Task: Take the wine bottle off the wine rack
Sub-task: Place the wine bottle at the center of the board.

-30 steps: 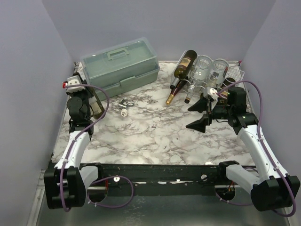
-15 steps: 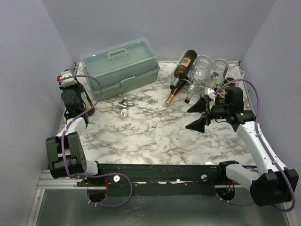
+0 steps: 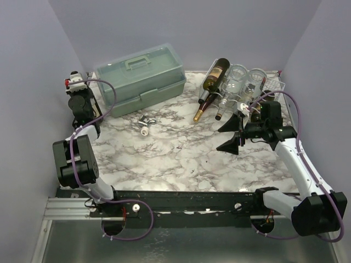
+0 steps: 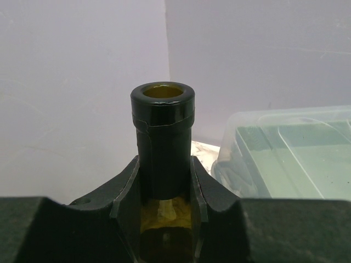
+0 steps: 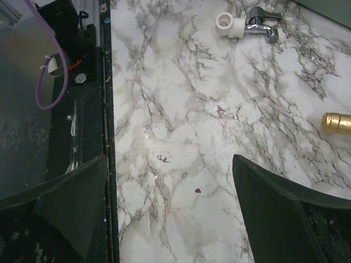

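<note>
My left gripper (image 4: 164, 167) is shut on the neck of a green wine bottle (image 4: 163, 109) with a dark foil capsule and an open mouth. The bottle stands upright between the fingers. From above, the left gripper (image 3: 81, 97) sits at the table's far left edge, and the arm hides most of the bottle. The white wire wine rack (image 3: 276, 85) stands at the back right with several other bottles lying on it. My right gripper (image 3: 232, 133) hangs open in front of the rack, holding nothing, over bare marble (image 5: 175, 164).
A grey-green toolbox (image 3: 140, 77) fills the back left, close to the held bottle's right (image 4: 290, 153). A chrome tap with a white fitting (image 3: 146, 125) lies mid-table. A gold-capped bottle neck (image 5: 335, 123) pokes out from the rack. Walls close in on the left, back and right.
The left arm has swung back and to the left with the bottle, folding toward the left wall. The right gripper stayed open and shifted only slightly.
</note>
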You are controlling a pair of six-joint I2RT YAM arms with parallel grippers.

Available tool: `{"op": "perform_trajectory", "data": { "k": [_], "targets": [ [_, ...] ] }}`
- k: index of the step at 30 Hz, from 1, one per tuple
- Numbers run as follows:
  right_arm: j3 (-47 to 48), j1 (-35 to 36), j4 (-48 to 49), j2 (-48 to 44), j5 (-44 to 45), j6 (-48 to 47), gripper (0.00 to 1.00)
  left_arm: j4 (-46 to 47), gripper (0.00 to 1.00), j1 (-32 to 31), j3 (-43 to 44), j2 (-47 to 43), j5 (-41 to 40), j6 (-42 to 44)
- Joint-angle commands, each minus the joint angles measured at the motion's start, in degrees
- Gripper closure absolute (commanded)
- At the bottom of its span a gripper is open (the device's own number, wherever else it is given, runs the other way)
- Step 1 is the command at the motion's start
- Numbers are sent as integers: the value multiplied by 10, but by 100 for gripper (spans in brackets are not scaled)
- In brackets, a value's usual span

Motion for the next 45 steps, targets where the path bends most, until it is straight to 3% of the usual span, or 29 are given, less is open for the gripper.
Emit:
{"op": "perform_trajectory", "data": {
  "k": [1,8,20,33,39,45],
  "targets": [
    [20,-3,-24,8,-1,-19,1,87,100,5,33,10,28,-17],
    [21,-4,-27,15,1,-24,1,97,95,7,32,27,31,-20],
    [20,-6,-24,15,11,-23,1,122,47,10,-8,22,8,-18],
    [19,-7,-24,9,14,-23,1,122,12,11,-91,-63,6,-47],
    [17,-7,-21,0,16,-24,1,21,6,11,-120,-159,-48,-85],
    [10,-7,-7,-17,21,-14,1,-194,4,10,-126,-284,-86,-177]
  ]
}}
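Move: Already gripped by the neck in the left hand, the upright wine bottle hangs just above its standing spot on the marble board, about 1 cm ahead of that hand and 25 cm below. The green box's middle lies some 25 cm to the right and 16 cm farther out; the small tap is about 25 cm right and 2 cm back. From the idle right hand, the spot is roughly 24 cm ahead, 64 cm left and 20 cm below. Lowering the wine bottle about 2 cm and easing it forward 1 cm, the left hand sets it down on the board beside the green box, then opens the fingers from the neck to nearly full width. The hand rises a little along the neck as they open, then draws back some 9 cm and climbs clear, the fingertips tilting up about 10 degrees. ##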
